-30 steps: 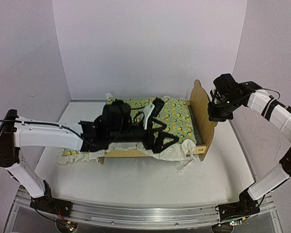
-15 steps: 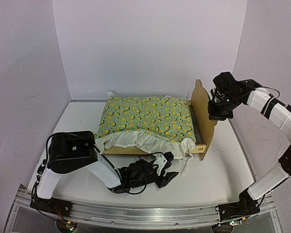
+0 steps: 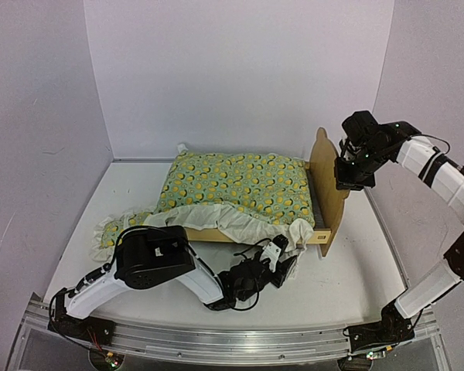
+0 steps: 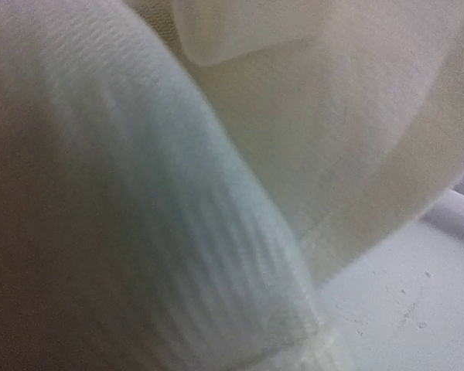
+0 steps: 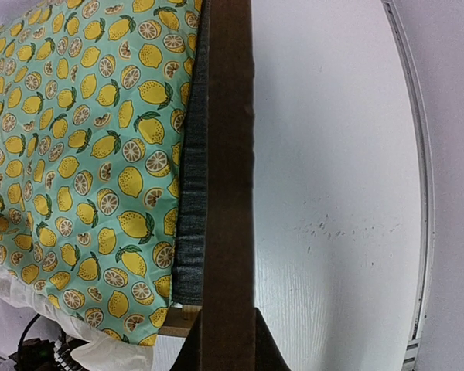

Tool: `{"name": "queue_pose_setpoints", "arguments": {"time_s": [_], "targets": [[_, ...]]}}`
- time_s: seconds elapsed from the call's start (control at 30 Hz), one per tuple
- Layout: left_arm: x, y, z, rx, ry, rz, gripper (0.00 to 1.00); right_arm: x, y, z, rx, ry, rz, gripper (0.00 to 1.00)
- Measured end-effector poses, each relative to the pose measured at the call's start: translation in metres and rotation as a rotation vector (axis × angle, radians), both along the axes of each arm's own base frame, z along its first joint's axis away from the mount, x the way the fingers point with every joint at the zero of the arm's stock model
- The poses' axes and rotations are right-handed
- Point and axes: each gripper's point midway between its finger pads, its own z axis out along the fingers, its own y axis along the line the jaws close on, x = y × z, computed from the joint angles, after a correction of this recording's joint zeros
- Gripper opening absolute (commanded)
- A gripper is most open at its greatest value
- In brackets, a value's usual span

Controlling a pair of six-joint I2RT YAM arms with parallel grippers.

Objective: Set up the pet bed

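Note:
The pet bed point(image 3: 323, 185) stands mid-table, its plywood headboard on the right. A lemon-print quilt point(image 3: 232, 185) covers it, and its white ruffle point(image 3: 240, 224) hangs over the front rail. My right gripper point(image 3: 348, 179) is shut on the headboard's top edge. In the right wrist view that edge point(image 5: 228, 154) runs straight up from my right gripper point(image 5: 226, 328), with the grey base panel point(image 5: 192, 232) and quilt point(image 5: 100, 154) to its left. My left gripper point(image 3: 282, 259) lies low against the ruffle at the bed's front right corner. White fabric point(image 4: 178, 193) fills the left wrist view and hides its fingers.
A small ruffled piece of the same lemon print point(image 3: 112, 232) lies on the table off the bed's front left corner. White walls enclose the table on three sides. The left arm's elbow point(image 3: 151, 259) sits low in front of the bed. Bare white table point(image 5: 332, 193) lies right of the headboard.
The left arm left its place over the bed and dropped to the table in front. Its gripper then slid right and up to the ruffle. The right arm barely moved.

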Motion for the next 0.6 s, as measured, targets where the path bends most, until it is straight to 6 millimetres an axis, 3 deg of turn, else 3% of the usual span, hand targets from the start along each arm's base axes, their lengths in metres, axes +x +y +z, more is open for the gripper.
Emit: {"name": "queue_pose_setpoints", "arguments": {"time_s": [0.13,0.2,0.27,0.33,0.6], "targets": [[0.008,-0.006,0.002,-0.028,-0.001,0.019,0.32,0.000,0.000,0.000,0.003,0.000,-0.009,0.00],[0.013,-0.008,0.002,-0.034,-0.001,0.026,0.23,0.000,-0.001,0.000,0.004,-0.001,-0.013,0.00],[0.018,-0.011,0.004,-0.038,-0.005,0.033,0.06,0.000,-0.001,0.000,0.004,-0.001,-0.016,0.00],[0.022,-0.012,0.007,-0.040,-0.008,0.035,0.00,0.001,-0.002,0.000,0.004,-0.002,-0.023,0.00],[0.000,-0.032,0.003,0.012,-0.013,-0.091,0.00,0.002,-0.002,-0.003,0.015,0.000,-0.044,0.00]]}}
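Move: The blanket's white ruffle corner hangs right at the left fingers, its middle about 4 cm ahead, 2 cm to the right and 3 cm above them. The bed frame's near right corner is roughly 4 cm ahead, 8 cm right and 4 cm up; the headboard's middle is some 18 cm ahead, 10 cm right and 10 cm up. From the right hand, the ruffle corner lies about 6 cm back, 11 cm left and 15 cm lower. The left hand, low in front of the bed with its fingers pointing forward and right, eases about 2 cm forward and 1 cm right into the hanging ruffle while its part-open fingers shut fully, pinching the cloth. Once shut, it draws back about 2 cm and keeps sliding right another 2 cm, turning some 5 degrees clockwise, while the right hand stays in place with its grip on the headboard's top edge. ##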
